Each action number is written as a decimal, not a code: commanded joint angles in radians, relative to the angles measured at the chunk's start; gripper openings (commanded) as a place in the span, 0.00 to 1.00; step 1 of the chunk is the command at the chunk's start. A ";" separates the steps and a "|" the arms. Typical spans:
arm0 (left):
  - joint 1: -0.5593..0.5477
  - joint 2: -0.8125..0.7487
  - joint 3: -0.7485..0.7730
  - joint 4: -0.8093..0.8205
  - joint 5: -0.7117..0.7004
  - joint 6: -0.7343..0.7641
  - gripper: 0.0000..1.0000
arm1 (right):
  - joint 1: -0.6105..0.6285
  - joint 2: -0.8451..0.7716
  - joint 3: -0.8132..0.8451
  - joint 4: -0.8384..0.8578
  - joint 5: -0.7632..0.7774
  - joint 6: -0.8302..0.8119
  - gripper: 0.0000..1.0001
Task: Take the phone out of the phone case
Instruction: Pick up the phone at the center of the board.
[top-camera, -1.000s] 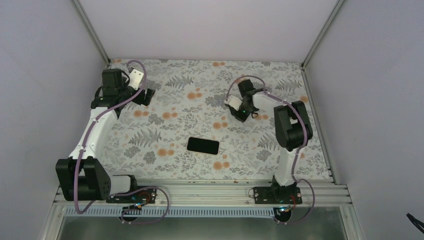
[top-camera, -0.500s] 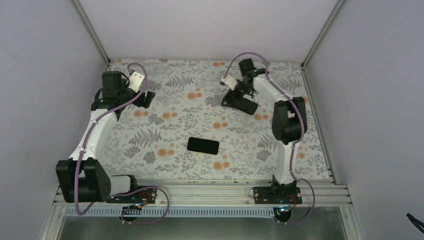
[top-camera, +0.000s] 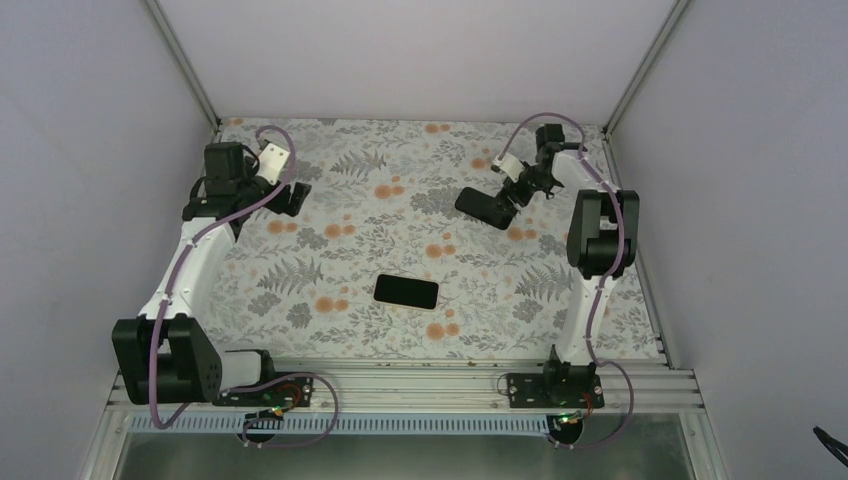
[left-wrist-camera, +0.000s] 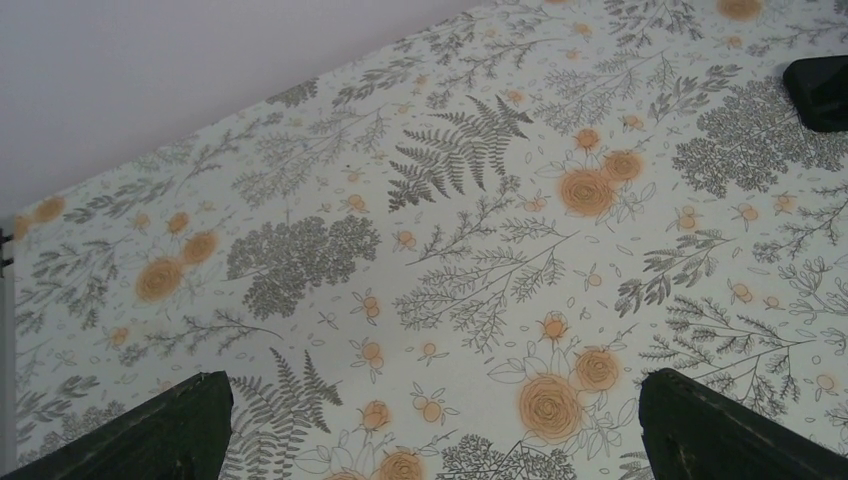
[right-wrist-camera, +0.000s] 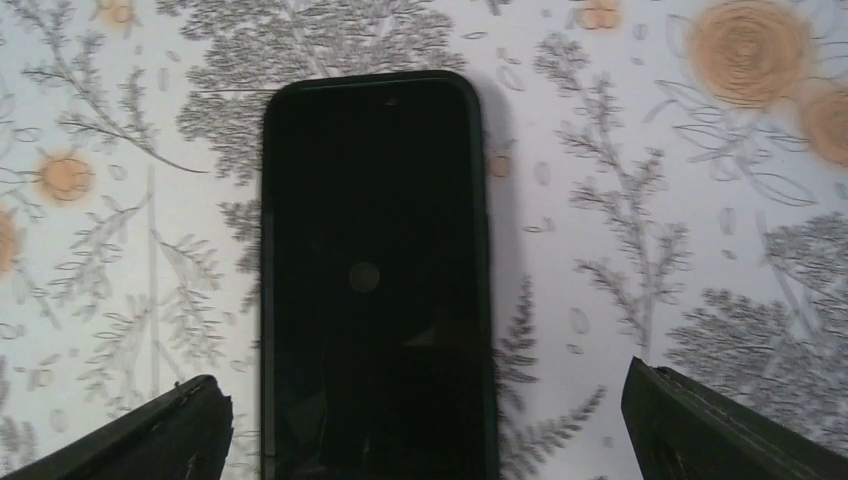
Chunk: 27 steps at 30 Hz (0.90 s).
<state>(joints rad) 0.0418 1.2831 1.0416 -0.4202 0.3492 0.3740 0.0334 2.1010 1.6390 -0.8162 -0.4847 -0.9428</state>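
The black phone (top-camera: 406, 292) lies flat in the middle of the floral table, apart from both arms. The black phone case (top-camera: 484, 207) lies further back and to the right. In the right wrist view the phone case (right-wrist-camera: 375, 270) shows a raised rim and a round mark in its middle. My right gripper (top-camera: 512, 190) hovers just behind it, and the right gripper (right-wrist-camera: 425, 425) is open with its fingers standing wide on either side of the case and not touching it. My left gripper (top-camera: 292, 192) is at the back left. The left gripper (left-wrist-camera: 440, 430) is open over bare cloth.
The floral tablecloth (top-camera: 340, 250) covers the whole work surface. Grey walls and metal posts (top-camera: 180, 60) enclose it on three sides. A black corner (left-wrist-camera: 820, 90) shows at the top right edge of the left wrist view.
My right gripper opened and let go of the case, and the arm swung back and to the right. The case now lies on the table. The left arm and the phone have not moved.
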 joint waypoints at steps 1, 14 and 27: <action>0.005 -0.049 -0.014 0.036 -0.019 0.002 1.00 | -0.035 0.061 0.110 -0.051 -0.100 -0.080 1.00; 0.005 -0.056 -0.023 0.030 -0.003 0.011 1.00 | -0.036 0.269 0.292 -0.268 -0.116 -0.106 1.00; 0.006 -0.065 -0.037 0.034 0.004 0.013 1.00 | 0.004 0.081 -0.054 -0.150 -0.056 -0.054 1.00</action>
<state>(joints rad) 0.0422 1.2369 1.0161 -0.3977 0.3416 0.3782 0.0048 2.2333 1.6855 -0.9989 -0.5941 -1.0466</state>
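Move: The black phone's middle lies about 6 cm to the left of the open right hand, 1 cm nearer the base and 6 cm below. The light-rimmed phone is some 25 cm left of the same hand and 21 cm back, also on the board. From the left hand, the black phone lies roughly 42 cm right, 4 cm ahead and 21 cm down. The right hand, fingers open, reaches 3 cm over the phone's far side, sinks 4 cm, then drags its near-hand end back. ##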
